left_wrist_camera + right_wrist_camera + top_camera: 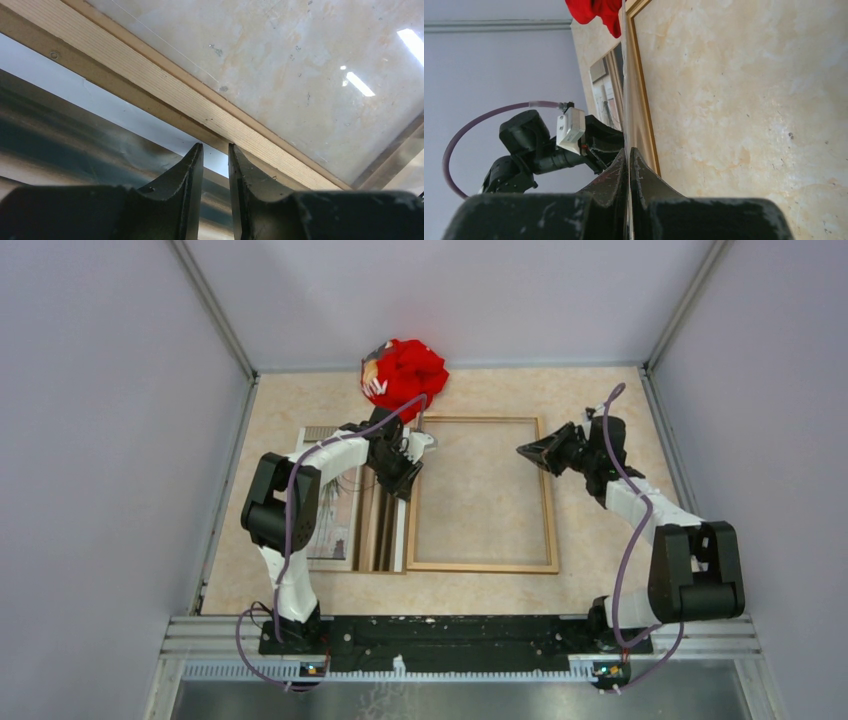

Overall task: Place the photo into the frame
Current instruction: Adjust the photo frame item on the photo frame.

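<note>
The wooden frame (480,566) lies flat mid-table, with bare tabletop showing inside it. The photo (336,525) lies to its left, partly under my left arm. My right gripper (522,451) hovers over the frame's upper right part. In the right wrist view this gripper (628,150) is shut on a thin clear sheet (624,75) seen edge-on beside the frame rail (642,75). My left gripper (412,458) is at the frame's upper left rail. From its wrist camera the left gripper (216,147) has its jaws slightly apart at the rail (150,80), with nothing between them.
A red crumpled cloth (405,375) lies at the back, just beyond the frame's far left corner. A brown glossy board (385,530) lies between the photo and the frame. Grey walls close in the table on three sides.
</note>
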Action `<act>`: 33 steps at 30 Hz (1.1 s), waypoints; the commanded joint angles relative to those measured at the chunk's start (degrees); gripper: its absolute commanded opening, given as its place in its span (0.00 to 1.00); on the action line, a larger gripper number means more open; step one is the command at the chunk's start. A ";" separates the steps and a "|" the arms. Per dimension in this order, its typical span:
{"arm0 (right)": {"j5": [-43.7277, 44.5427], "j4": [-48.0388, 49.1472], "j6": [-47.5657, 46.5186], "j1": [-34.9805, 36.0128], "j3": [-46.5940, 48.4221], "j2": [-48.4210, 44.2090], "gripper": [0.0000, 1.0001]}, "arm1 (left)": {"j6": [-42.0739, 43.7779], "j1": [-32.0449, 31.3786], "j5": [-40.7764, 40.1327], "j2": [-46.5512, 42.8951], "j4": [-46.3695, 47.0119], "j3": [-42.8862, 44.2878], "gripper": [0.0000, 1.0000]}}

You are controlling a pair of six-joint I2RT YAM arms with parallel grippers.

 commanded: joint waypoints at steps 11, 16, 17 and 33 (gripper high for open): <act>3.53 -6.36 2.86 6.38 5.57 -4.12 0.00 | -0.36 -0.51 3.21 0.83 1.41 0.58 0.31; 5.14 -5.49 4.64 9.02 5.46 -3.89 0.00 | -0.36 -0.53 3.54 0.66 1.67 0.25 0.30; 5.40 -4.87 5.19 9.30 5.00 -4.01 0.00 | -0.29 -0.53 3.61 0.58 1.75 0.14 0.30; 8.69 -20.58 -13.33 9.86 14.64 -0.26 0.04 | -0.02 -0.53 3.59 -0.56 2.23 -1.11 0.29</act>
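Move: The clear sheet's edge is already pinched in the right hand. Below that hand lies the photo frame: its middle about 9 cm left, 2 cm back and 14 cm down, its right bar some 6 cm right and 2 cm back. From the left hand the frame's middle is about 16 cm right and 2 cm ahead; the photo's middle is roughly 11 cm left and level, both about 2 cm lower. Up and to the left goes the right hand, after a slight dip, raising the pinched edge of the clear sheet about 5 cm and carrying it some 4 cm inward over the frame; near the end it rolls roughly 10 degrees, left side down, its fingers still shut on the sheet. The left hand stays put by the frame's left bar, fingers part-open. ##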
